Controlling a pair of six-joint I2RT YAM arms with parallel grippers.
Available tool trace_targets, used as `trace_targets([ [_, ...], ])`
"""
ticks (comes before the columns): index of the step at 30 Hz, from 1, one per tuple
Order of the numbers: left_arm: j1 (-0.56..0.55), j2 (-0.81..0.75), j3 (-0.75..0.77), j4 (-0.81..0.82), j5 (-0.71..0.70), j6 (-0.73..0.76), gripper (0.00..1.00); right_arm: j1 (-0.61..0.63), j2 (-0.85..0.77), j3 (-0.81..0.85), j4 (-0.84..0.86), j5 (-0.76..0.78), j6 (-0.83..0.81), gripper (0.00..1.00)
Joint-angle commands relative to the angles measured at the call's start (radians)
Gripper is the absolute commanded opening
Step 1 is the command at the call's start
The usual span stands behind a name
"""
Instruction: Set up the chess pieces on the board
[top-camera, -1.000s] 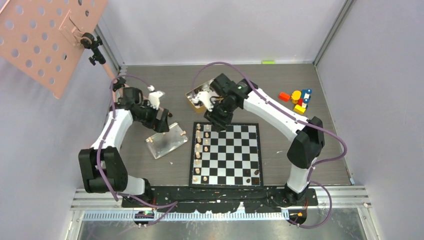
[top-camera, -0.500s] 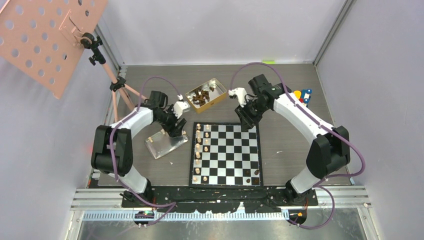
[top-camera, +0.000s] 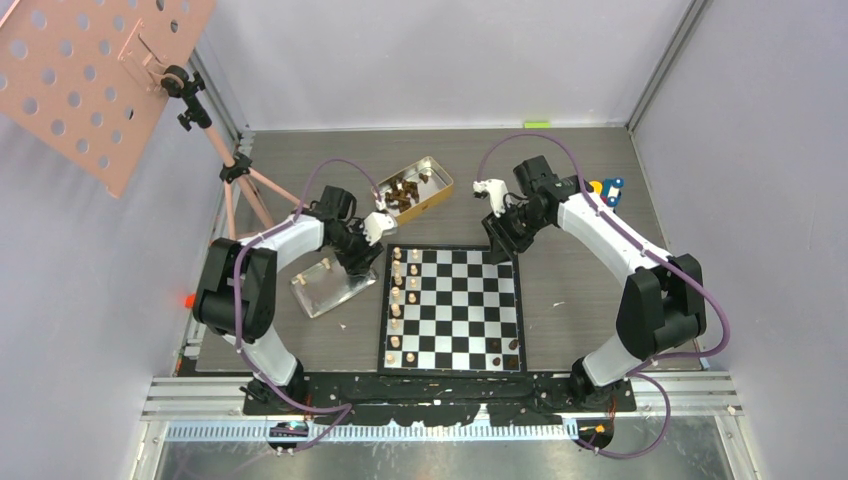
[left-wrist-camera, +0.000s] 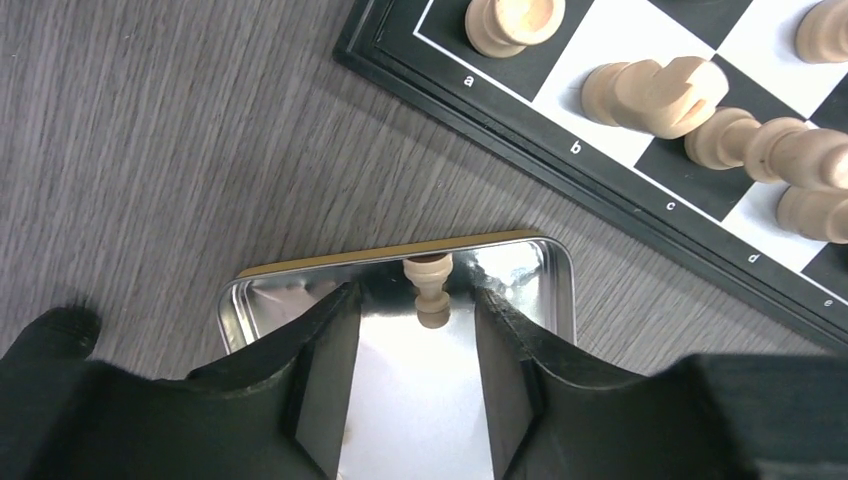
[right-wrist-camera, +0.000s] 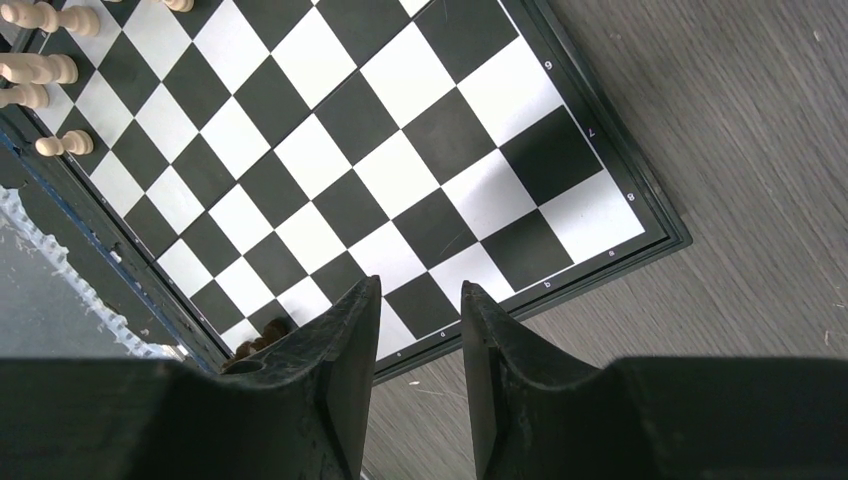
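The board (top-camera: 450, 310) lies flat mid-table, with pale chess pieces (top-camera: 397, 290) lined along its left columns and two dark ones (top-camera: 505, 347) at its near right corner. My left gripper (top-camera: 358, 262) hangs low over a shiny tray (top-camera: 333, 283). In the left wrist view it (left-wrist-camera: 418, 292) is open, its fingers standing either side of a pale pawn (left-wrist-camera: 432, 295) upright in the tray (left-wrist-camera: 520, 262), not touching it. My right gripper (top-camera: 500, 243) hovers over the board's far right corner. Its (right-wrist-camera: 420, 285) jaws stand narrowly open with nothing between them.
A gold tin (top-camera: 412, 188) holding dark pieces sits behind the board. Coloured toy blocks (top-camera: 605, 190) lie at the far right. A tripod (top-camera: 240, 180) with a pink perforated panel stands at the far left. Pale pieces (left-wrist-camera: 655, 95) crowd the board edge near the tray.
My left arm swung right to the tray's board-side end and its jaws narrowed around the pawn. My right arm moved from the gold tin to the board's far right corner.
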Motion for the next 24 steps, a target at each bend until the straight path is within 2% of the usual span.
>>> trace_targets([
  [1, -0.005, -0.005, 0.017, 0.009, -0.026, 0.014, 0.45, -0.009, -0.041, 0.002, 0.038, -0.039, 0.011, 0.41],
  [11, -0.047, -0.047, -0.021, 0.027, -0.091, -0.020, 0.25, -0.013, -0.033, -0.007, 0.039, -0.050, 0.013, 0.41],
  [19, -0.053, -0.112, -0.013, -0.025, -0.173, -0.035, 0.00, -0.014, -0.036, -0.016, 0.038, -0.049, 0.012, 0.41],
  [24, -0.054, -0.198, 0.018, -0.128, -0.209, -0.010, 0.00, -0.016, -0.038, -0.022, 0.038, -0.043, 0.006, 0.41],
])
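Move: The pale pawn lies between the left hand's open fingers, less than a centimetre below their middle, by the tray's board-side wall. A second pawn lies about 10 cm to the left and 1 cm farther out, a third some 16 cm to the left and 3 cm back. The board's far-left rook is 9 cm to the right and 4 cm ahead. From the right hand, the pinched-for pawn is about 34 cm to its left, 1 cm back and 10 cm below. Staying almost in place, low in the tray, the left hand closes its half-open fingers fully until the tips pinch the pawn round its narrow neck. Only then does it rise, about 2 cm, drifting roughly 1 cm to its left, with the wrist rolling under 10 degrees and the fingers keeping their grip. ##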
